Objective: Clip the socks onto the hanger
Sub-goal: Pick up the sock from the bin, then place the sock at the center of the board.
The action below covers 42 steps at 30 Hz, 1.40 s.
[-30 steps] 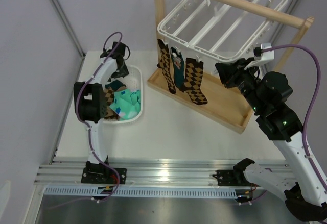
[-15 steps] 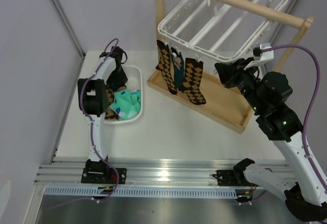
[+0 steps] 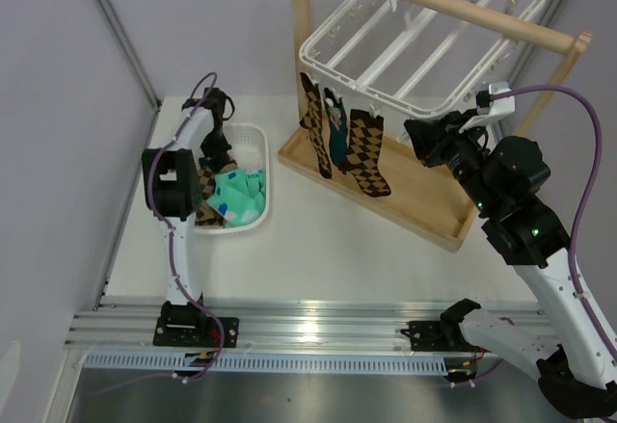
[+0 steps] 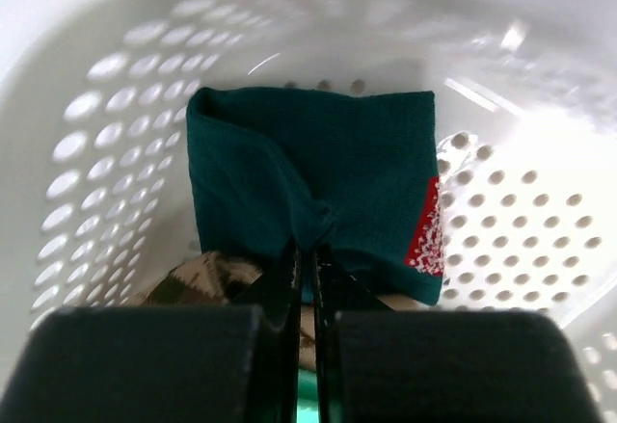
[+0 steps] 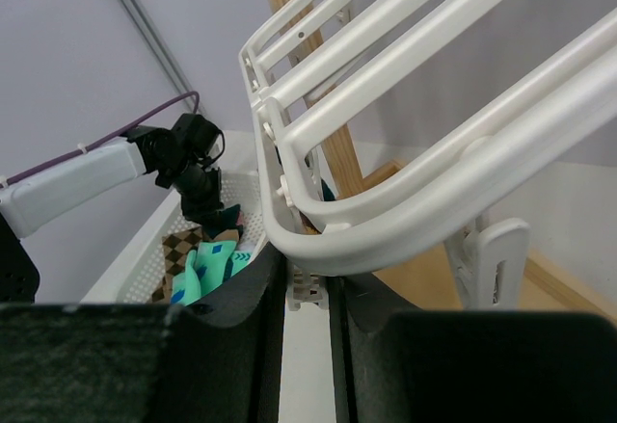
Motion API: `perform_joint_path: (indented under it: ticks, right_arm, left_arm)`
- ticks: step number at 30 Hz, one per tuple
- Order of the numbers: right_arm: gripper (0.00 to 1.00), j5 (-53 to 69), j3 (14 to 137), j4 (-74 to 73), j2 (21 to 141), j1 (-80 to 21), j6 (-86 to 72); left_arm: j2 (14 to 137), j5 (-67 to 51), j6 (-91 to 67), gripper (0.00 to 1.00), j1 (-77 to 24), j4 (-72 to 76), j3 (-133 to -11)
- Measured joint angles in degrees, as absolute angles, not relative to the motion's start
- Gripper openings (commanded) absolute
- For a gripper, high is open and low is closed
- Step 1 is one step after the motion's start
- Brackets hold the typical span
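Observation:
Deep in the white basket, my left gripper is shut on a pinched fold of a dark teal sock with a red-white mark. From above, that gripper sits at the basket's far end. The white grid hanger hangs from the wooden rod. Two argyle socks and a teal one are clipped along its near left edge. My right gripper is shut on a small white clip under the hanger's rim.
A mint green sock and an argyle sock lie in the basket. The wooden stand rests on its tray base at the back right. Grey walls close in the left side and the back.
My left gripper has gone from open to shut, pinching the teal sock, and has shifted slightly lower in the basket. The right arm has held still.

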<state>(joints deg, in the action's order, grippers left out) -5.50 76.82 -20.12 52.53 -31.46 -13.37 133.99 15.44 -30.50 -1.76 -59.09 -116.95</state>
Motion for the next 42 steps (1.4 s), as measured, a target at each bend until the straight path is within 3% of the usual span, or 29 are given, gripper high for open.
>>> perform_joint_path:
  ticks: [7,23,31,42]
  right_arm:
    - [0.06,-5.06,76.82,-19.81,52.56,-31.46,-13.37]
    - [0.06,-4.08,76.82,-19.51,52.56,-31.46,-13.43]
    - [0.06,-3.95,76.82,-19.4,52.53,-31.46,-13.45]
    - [0.06,-3.97,76.82,-19.4,52.53,-31.46,-13.45]
  left_arm:
    - [121.45,18.9,-29.58,0.01,-3.36,-54.04,-106.39]
    - [85.49,19.62,-23.9,0.01,-20.4,-43.79,-101.16]
    - [76.12,7.51,-23.46,0.01,-25.08,-43.29,-97.65]
    - [75.68,-12.86,-26.72,0.01,-43.9,-35.73,-83.83]
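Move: The dark green sock is already pinched in the left fingers at the bin's far end. The clip to be filled, at the right fingertips, lies about 46 cm right of the left hand, 20 cm back and 42 cm up. The hanging green sock is roughly 34 cm right, 12 cm back and 28 cm up; the turquoise sock in the bin is some 7 cm right and 11 cm back. The left hand lifts the still-pinched green sock some 30 cm, then swings it right and back towards the clip. ##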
